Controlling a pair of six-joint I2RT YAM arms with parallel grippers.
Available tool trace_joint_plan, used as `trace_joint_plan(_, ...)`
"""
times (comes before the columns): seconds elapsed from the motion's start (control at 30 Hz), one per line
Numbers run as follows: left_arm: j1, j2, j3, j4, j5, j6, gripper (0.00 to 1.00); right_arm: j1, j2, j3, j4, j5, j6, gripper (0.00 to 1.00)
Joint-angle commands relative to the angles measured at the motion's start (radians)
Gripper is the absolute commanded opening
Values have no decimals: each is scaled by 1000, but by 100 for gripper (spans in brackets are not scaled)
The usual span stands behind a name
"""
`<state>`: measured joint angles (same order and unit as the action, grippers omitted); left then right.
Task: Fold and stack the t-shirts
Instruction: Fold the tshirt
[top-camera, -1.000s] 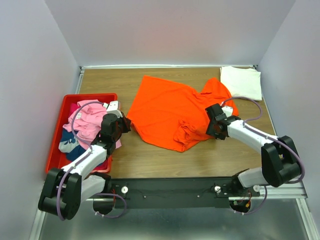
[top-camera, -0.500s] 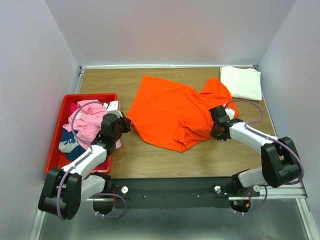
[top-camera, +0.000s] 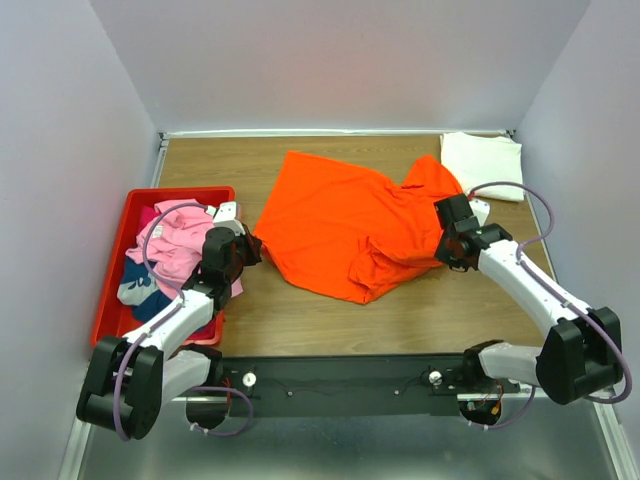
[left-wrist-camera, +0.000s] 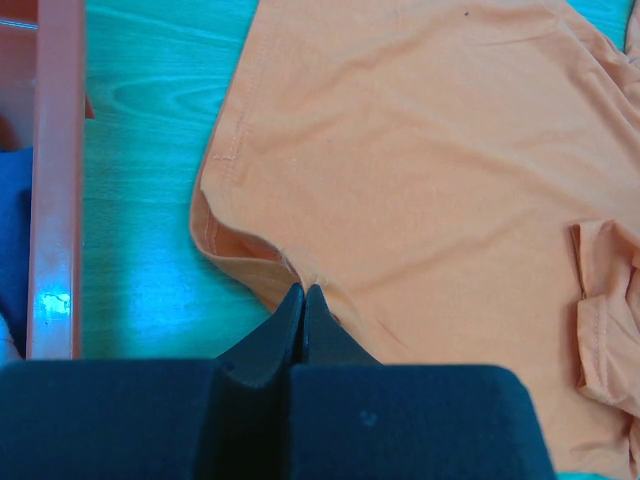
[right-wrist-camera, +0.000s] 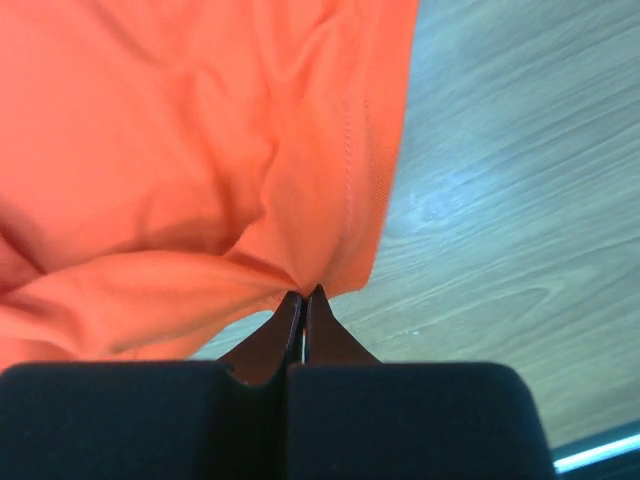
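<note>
A bright orange t-shirt (top-camera: 335, 220) lies spread and partly rumpled on the wooden table. My left gripper (top-camera: 251, 246) is shut on its left hem, where the closed fingertips pinch the cloth (left-wrist-camera: 302, 291). My right gripper (top-camera: 450, 243) is shut on a bunched fold at the shirt's right edge (right-wrist-camera: 303, 293), and the orange cloth (right-wrist-camera: 200, 150) is drawn up from the table there. A folded cream-white t-shirt (top-camera: 483, 165) rests at the back right corner. Pink (top-camera: 175, 240) and dark blue (top-camera: 140, 290) t-shirts lie heaped in the bin.
A red plastic bin (top-camera: 108, 280) stands at the left, its rim (left-wrist-camera: 55, 200) close beside my left gripper. Walls close in the table on the left, back and right. The arm bases sit on the black rail along the near edge.
My right gripper has shut on the orange shirt's right edge and moved right and slightly back, pulling the cloth with it. The left arm has not moved.
</note>
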<state>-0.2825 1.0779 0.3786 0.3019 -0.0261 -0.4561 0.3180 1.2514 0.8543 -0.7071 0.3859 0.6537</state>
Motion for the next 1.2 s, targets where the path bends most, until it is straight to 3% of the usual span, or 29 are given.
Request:
trace_joint_plan(0.0,5,-15,-14,20,-15,8,0,-11,-32,71,-163,70,3,2)
trace_joint_plan(0.23,5,-33,-21,17,-29,0,0,-14,-73,166,-377,113,46,5)
trace_joint_plan(0.43,5,-35,-21,17,-29,0,0,-19,-87,223,-549,229,112,15)
trace_joint_plan(0.53,5,-42,-24,19,-28,0,0,-20,-78,229,-558,226,122,47)
trace_joint_plan(0.63,5,-45,-27,17,-28,0,0,-20,-57,239,-558,226,124,49)
trace_joint_plan(0.77,5,-42,-26,22,-26,0,0,-19,-36,249,-447,112,45,54)
trace_joint_plan(0.9,5,-35,-23,22,-23,2,0,-10,-63,149,-33,-259,-91,54)
trace_joint_plan(1.03,5,-33,-23,23,-23,4,0,39,51,132,185,-317,-140,54)
trace_joint_plan(1.17,5,-24,-20,25,-20,4,0,96,206,202,233,-288,-216,54)
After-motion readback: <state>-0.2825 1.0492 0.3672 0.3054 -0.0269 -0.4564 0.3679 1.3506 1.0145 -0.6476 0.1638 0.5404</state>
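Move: The right gripper has the shirt's near right hem corner pinched. Bare table where that corner should lie is about 6 cm back, 5 cm right and 8 cm below. The rumpled flap is some 10 cm left and 1 cm back, 7 cm down; the white folded cloth is roughly 23 cm ahead and 7 cm right, 7 cm down. From the left gripper, still holding the left hem, that bare spot is about 41 cm right, 8 cm back and 7 cm below. Carry the pinched corner up, back and to the right, about 6 cm up and nearly as far back, tilting the wrist slightly, and open the right fingers about halfway to let go of it. Then swing the open gripper left and forward over the shirt, some 11 cm left, sinking a little and turning counter-clockwise, towards the rumpled flap. Keep the left gripper shut on its hem, in place. ##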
